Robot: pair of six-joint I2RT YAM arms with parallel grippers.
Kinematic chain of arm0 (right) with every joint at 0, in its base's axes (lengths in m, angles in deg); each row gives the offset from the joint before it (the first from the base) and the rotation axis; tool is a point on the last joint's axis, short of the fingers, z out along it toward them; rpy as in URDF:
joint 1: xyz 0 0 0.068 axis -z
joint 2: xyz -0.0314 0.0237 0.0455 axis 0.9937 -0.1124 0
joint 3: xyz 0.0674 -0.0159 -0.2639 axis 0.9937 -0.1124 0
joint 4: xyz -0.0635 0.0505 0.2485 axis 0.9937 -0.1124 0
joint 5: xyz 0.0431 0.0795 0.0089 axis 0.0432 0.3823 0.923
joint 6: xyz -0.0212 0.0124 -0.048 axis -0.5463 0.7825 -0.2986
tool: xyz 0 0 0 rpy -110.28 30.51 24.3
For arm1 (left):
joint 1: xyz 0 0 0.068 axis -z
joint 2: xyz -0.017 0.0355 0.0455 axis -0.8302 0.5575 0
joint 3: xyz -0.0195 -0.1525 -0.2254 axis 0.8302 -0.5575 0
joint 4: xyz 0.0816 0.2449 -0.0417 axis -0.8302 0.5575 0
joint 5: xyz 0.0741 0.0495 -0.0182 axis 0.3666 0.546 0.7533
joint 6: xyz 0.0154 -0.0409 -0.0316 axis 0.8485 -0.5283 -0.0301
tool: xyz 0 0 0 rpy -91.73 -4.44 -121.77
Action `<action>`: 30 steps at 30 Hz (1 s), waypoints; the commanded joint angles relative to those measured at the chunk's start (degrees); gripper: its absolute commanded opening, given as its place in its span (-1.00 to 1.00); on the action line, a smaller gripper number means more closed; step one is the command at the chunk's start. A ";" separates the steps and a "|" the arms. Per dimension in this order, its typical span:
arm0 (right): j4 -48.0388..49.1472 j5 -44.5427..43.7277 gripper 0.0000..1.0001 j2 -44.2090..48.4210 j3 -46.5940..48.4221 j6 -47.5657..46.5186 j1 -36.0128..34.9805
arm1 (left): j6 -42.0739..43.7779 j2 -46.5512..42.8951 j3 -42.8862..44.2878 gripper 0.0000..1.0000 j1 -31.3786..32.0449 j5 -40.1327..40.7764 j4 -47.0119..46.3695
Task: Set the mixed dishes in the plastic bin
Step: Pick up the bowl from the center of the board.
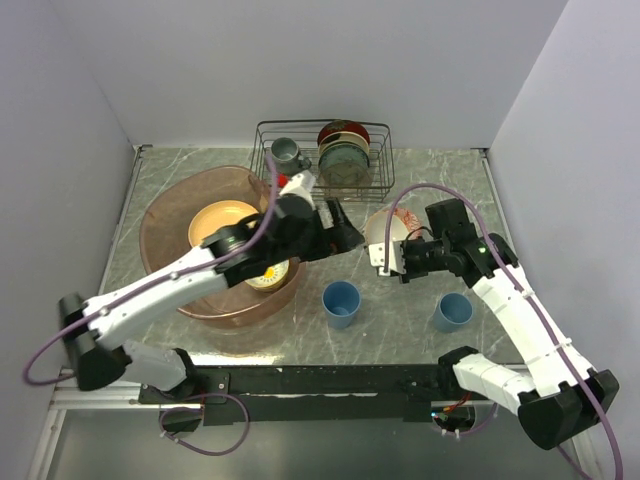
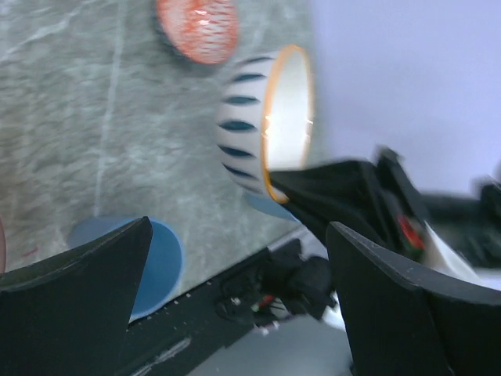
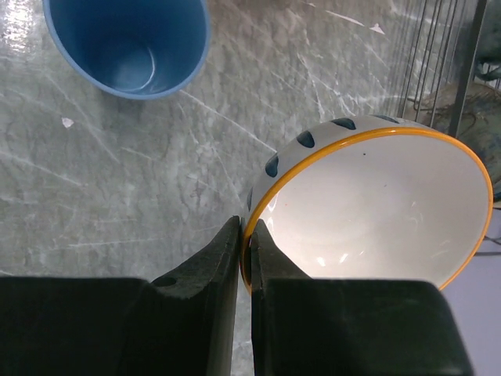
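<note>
My right gripper (image 3: pixel 249 235) is shut on the orange rim of the cream bowl (image 3: pixel 376 211), one finger inside and one outside. The bowl (image 1: pixel 385 232) is tipped on its side above the table, right of centre. My left gripper (image 1: pixel 348 237) reaches across from the plastic bin (image 1: pixel 165 225) and stands open just left of the bowl (image 2: pixel 270 117), holding nothing. The bin holds a yellow-orange plate (image 1: pixel 222 222) and another plate (image 1: pixel 270 278) partly under the left arm. Two light-blue cups (image 1: pixel 341 303) (image 1: pixel 452 312) stand near the front. A red-patterned bowl (image 2: pixel 197 27) lies beyond the cream bowl.
A black wire rack (image 1: pixel 320 150) stands at the back with a grey mug (image 1: pixel 287 153) and upright dark plates (image 1: pixel 343 150). Its wires (image 3: pixel 446 55) are close behind the held bowl. Grey walls close the table in on three sides.
</note>
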 commanded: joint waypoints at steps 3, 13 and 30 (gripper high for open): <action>2.24 0.59 -1.00 2.73 -0.37 -2.90 -1.59 | -3.99 10.30 11.21 0.99 3.78 12.24 10.63; 2.51 -0.12 -1.00 2.82 -1.07 -2.47 -3.18 | -6.28 20.25 22.82 0.69 5.63 19.01 20.21; 2.24 1.55 -1.00 3.35 0.77 0.26 -5.02 | -2.50 23.86 24.59 -0.50 5.63 18.49 21.80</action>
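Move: The white bowl hangs by its rim in the right gripper; its middle is about 5 cm ahead of the open left gripper, 7 cm to its right and 6 cm lower. From the right hand, the bowl's middle is roughly 4 cm ahead and 1 cm to the left, at the same height. From the left hand, the red patterned bowl sits some 17 cm ahead, 11 cm right and 19 cm down; the blue cup is almost straight below, 2 cm left and 18 cm down. Bring the left gripper down about 6 cm and some 3 cm each forward and right onto the held bowl's left rim, rolling its left side up roughly 20 degrees with a slight counter-clockwise turn. From about midway, close the fingers most of the way, one on each side of the rim. Keep the right pinch while easing it back about 2 cm and slightly left. ##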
